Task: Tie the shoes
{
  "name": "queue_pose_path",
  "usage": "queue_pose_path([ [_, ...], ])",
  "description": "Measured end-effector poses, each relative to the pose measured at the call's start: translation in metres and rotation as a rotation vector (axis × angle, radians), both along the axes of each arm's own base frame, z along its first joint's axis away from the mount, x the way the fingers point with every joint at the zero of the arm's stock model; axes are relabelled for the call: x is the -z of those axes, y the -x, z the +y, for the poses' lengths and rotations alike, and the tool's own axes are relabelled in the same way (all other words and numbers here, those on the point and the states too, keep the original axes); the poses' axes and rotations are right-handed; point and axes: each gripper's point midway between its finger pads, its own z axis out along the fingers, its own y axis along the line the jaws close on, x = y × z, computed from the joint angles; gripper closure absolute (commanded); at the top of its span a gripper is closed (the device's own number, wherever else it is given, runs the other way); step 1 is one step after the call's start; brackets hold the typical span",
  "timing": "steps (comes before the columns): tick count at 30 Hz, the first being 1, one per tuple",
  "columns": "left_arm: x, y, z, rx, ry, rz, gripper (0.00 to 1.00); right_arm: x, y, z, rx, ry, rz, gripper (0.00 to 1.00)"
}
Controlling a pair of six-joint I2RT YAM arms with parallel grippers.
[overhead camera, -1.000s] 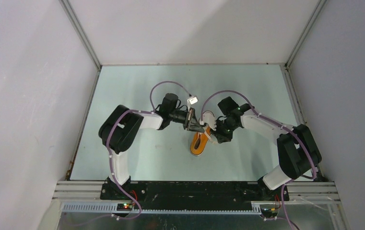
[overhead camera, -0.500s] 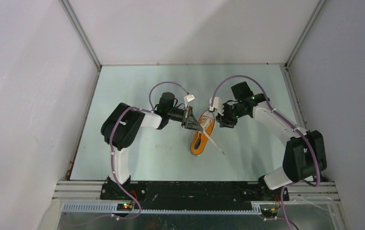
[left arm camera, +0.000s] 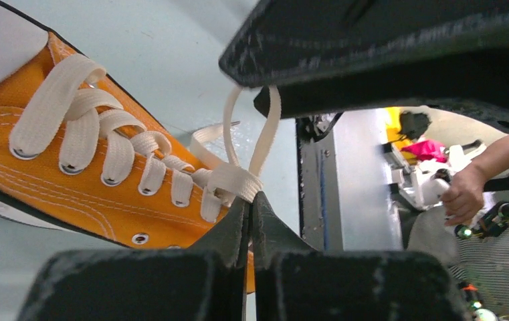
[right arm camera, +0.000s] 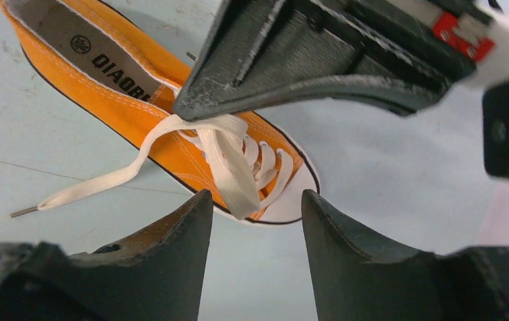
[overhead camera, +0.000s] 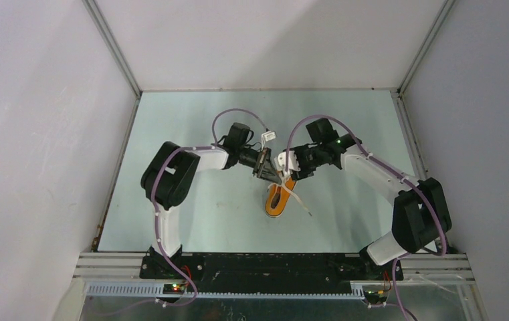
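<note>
The orange shoe (overhead camera: 276,202) with its white toe cap lies in the middle of the table, between both arms. My left gripper (left arm camera: 250,199) is shut on a white lace (left arm camera: 238,179) at the top eyelets, and a loop of that lace rises from the pinch. In the top view the left gripper (overhead camera: 273,175) sits at the left side of the shoe's middle. My right gripper (right arm camera: 257,200) stands open just above the shoe (right arm camera: 124,114), with a folded length of lace (right arm camera: 233,170) hanging in front of its fingers but not gripped. One loose lace end (right arm camera: 84,190) trails over the table.
White walls enclose the pale green table (overhead camera: 191,214) on three sides. A metal rail (overhead camera: 271,289) runs along the near edge behind the arm bases. A person's hand (left arm camera: 465,194) shows beyond the table's edge in the left wrist view.
My right gripper opened and let go of the lace, moved a little way to the right, then came back over the shoe. A lace end now trails right of the shoe. The left gripper stayed shut.
</note>
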Motion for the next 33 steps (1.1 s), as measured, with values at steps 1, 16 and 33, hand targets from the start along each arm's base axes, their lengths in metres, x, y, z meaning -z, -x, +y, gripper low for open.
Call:
queue_pose_path([
  [1,0.001,0.001,0.001,0.011,-0.010,-0.009,1.00,0.001,0.002,0.003,-0.027,0.006,-0.011,0.47],
  [16,0.006,0.013,0.013,0.082,-0.067,-0.032,0.91,0.027,0.020,0.011,-0.142,0.109,-0.005,1.00],
  [33,-0.008,-0.018,0.010,-0.019,-0.125,-0.238,0.47,-0.003,0.020,0.015,0.158,0.069,0.259,1.00],
])
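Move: The free loop of lace stands just inside the right hand's open fingers, about 1 cm back from its hand point and 2 cm below. From the left hand, which still pinches the lace by the knot, the loop's end is about 5 cm right and 2 cm ahead. From the right hand, the shoe's middle lies some 4 cm back, 5 cm left and 9 cm below, and the loose lace tip 12 cm back, 5 cm right and 10 cm below. The lace loop is followed down and back about 3 cm by the right hand, which shuts on it, lifts it about 3 cm and turns clockwise some 20 degrees. The left hand first shifts back and left 2 cm, then opens about halfway, letting go of the lace by the knot, and moves forward about 3 cm, rising slightly. ##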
